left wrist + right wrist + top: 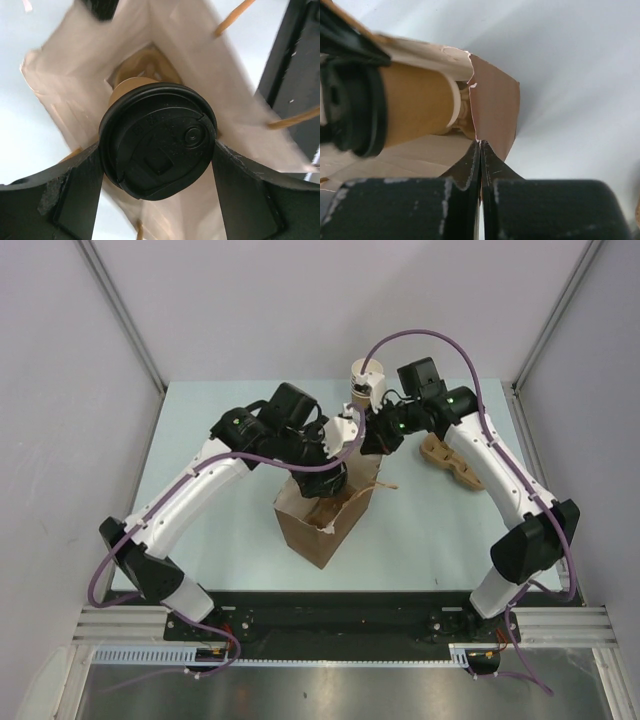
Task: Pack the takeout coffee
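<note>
The takeout coffee (159, 141), a tan paper cup under a round black lid, hangs in the mouth of an open brown paper bag (65, 85). My left gripper (157, 149) is shut on it, one finger pressed to each side of the lid. In the right wrist view the cup (415, 102) lies just inside the bag's rim. My right gripper (480, 143) is shut on the thin edge of the bag wall (495, 107). From above, the bag (308, 532) stands mid-table with the left gripper (327, 480) over it and the right gripper (372, 447) at its far edge.
A stack of lidless paper cups (362, 380) stands at the back of the table. A brown moulded-pulp tray (450, 462) lies under the right arm. A pale moulded shape (145, 62) shows at the bag's bottom. Twine handles (235, 17) stick out from the bag.
</note>
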`<state>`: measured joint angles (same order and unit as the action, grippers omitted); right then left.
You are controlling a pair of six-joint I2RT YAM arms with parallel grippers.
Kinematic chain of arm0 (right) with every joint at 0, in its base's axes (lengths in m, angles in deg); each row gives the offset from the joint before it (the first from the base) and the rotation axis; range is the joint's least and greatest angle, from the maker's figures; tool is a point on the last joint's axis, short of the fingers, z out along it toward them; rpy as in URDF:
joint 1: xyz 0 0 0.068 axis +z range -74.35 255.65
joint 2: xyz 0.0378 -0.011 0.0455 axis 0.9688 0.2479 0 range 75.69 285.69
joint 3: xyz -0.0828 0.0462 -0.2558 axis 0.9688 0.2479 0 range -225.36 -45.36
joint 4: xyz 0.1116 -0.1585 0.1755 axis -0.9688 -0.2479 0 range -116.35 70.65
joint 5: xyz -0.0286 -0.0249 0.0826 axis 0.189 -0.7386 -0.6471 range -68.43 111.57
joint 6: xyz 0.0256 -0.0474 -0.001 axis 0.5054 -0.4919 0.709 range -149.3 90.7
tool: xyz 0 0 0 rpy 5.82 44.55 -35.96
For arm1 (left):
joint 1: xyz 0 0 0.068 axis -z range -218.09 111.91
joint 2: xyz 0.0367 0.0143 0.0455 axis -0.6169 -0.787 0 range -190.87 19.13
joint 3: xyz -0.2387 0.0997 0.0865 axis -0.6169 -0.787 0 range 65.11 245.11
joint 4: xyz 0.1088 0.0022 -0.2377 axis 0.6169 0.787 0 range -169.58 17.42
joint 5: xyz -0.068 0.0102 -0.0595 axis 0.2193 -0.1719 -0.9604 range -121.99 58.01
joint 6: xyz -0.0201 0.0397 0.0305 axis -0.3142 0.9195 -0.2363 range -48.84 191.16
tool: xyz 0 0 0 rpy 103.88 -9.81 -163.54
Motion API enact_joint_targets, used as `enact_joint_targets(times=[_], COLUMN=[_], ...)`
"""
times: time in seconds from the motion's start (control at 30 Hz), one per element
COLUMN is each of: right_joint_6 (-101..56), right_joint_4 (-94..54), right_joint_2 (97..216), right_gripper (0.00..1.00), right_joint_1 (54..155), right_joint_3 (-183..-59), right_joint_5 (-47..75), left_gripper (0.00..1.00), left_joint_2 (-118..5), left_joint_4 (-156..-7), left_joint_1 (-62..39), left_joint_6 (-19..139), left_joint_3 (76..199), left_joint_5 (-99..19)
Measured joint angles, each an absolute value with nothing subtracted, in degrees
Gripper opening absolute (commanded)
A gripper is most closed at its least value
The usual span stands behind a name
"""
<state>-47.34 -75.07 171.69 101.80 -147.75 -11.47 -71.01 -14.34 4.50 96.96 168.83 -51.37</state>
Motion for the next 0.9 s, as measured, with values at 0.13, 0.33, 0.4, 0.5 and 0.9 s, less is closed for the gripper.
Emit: enact_joint_targets(times=[0.13, 0.33, 0.4, 0.5, 0.9], right_joint_6=[-46.9, -45.0, -43.9, -42.6, -44.3], right_joint_4=[-72.0, -65.9, -63.8, -61.3, -57.0], right_joint_2=[167.6, 159.1, 156.9, 155.7, 156.8], right_gripper=[0.0, 0.0, 0.0, 0.0, 0.0], right_joint_1=[102.5, 104.7, 105.5, 106.3, 107.6], right_joint_3=[-143.8, -136.0, -134.1, -133.1, -132.2], right_joint_5=[-11.6, -11.1, -10.5, -10.1, -11.9], left_gripper=[0.11, 0.11, 0.11, 0.11, 0.11], left_joint_2=[-67.2, -59.0, -56.8, -55.6, -58.2], left_joint_4=[-17.9, -24.0, -25.4, -27.3, -33.2], left_joint_1=[4.5, 5.9, 6.9, 8.1, 12.3], left_joint_6=[97.8, 100.1, 100.8, 101.4, 101.6], left_joint_3=[161.8, 151.2, 148.4, 145.8, 143.4], left_joint_5=[-48.5, -45.4, -44.5, -44.1, -43.7])
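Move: The coffee cup is already in the left hand, tilted bottom-first into the mouth of the paper bag. The cup carrier inside lies about 16 cm below that hand, some 4 cm to its right and 2 cm ahead; the held rim corner is about 11 cm right, 7 cm ahead and level. From the right hand, shut at that corner, the carrier is about 7 cm left, 5 cm back and 15 cm down; the spare carrier is 21 cm right, 8 cm ahead and 24 cm down. Down and a little back, the left hand lowers the gripped cup about 5 cm deeper into the bag towards the carrier, swinging some 3 cm left and then right again as its fingers tip about 10 degrees. Meanwhile the right hand keeps its shut fingers on the rim and draws it back and up, roughly 4 cm each, easing left. ##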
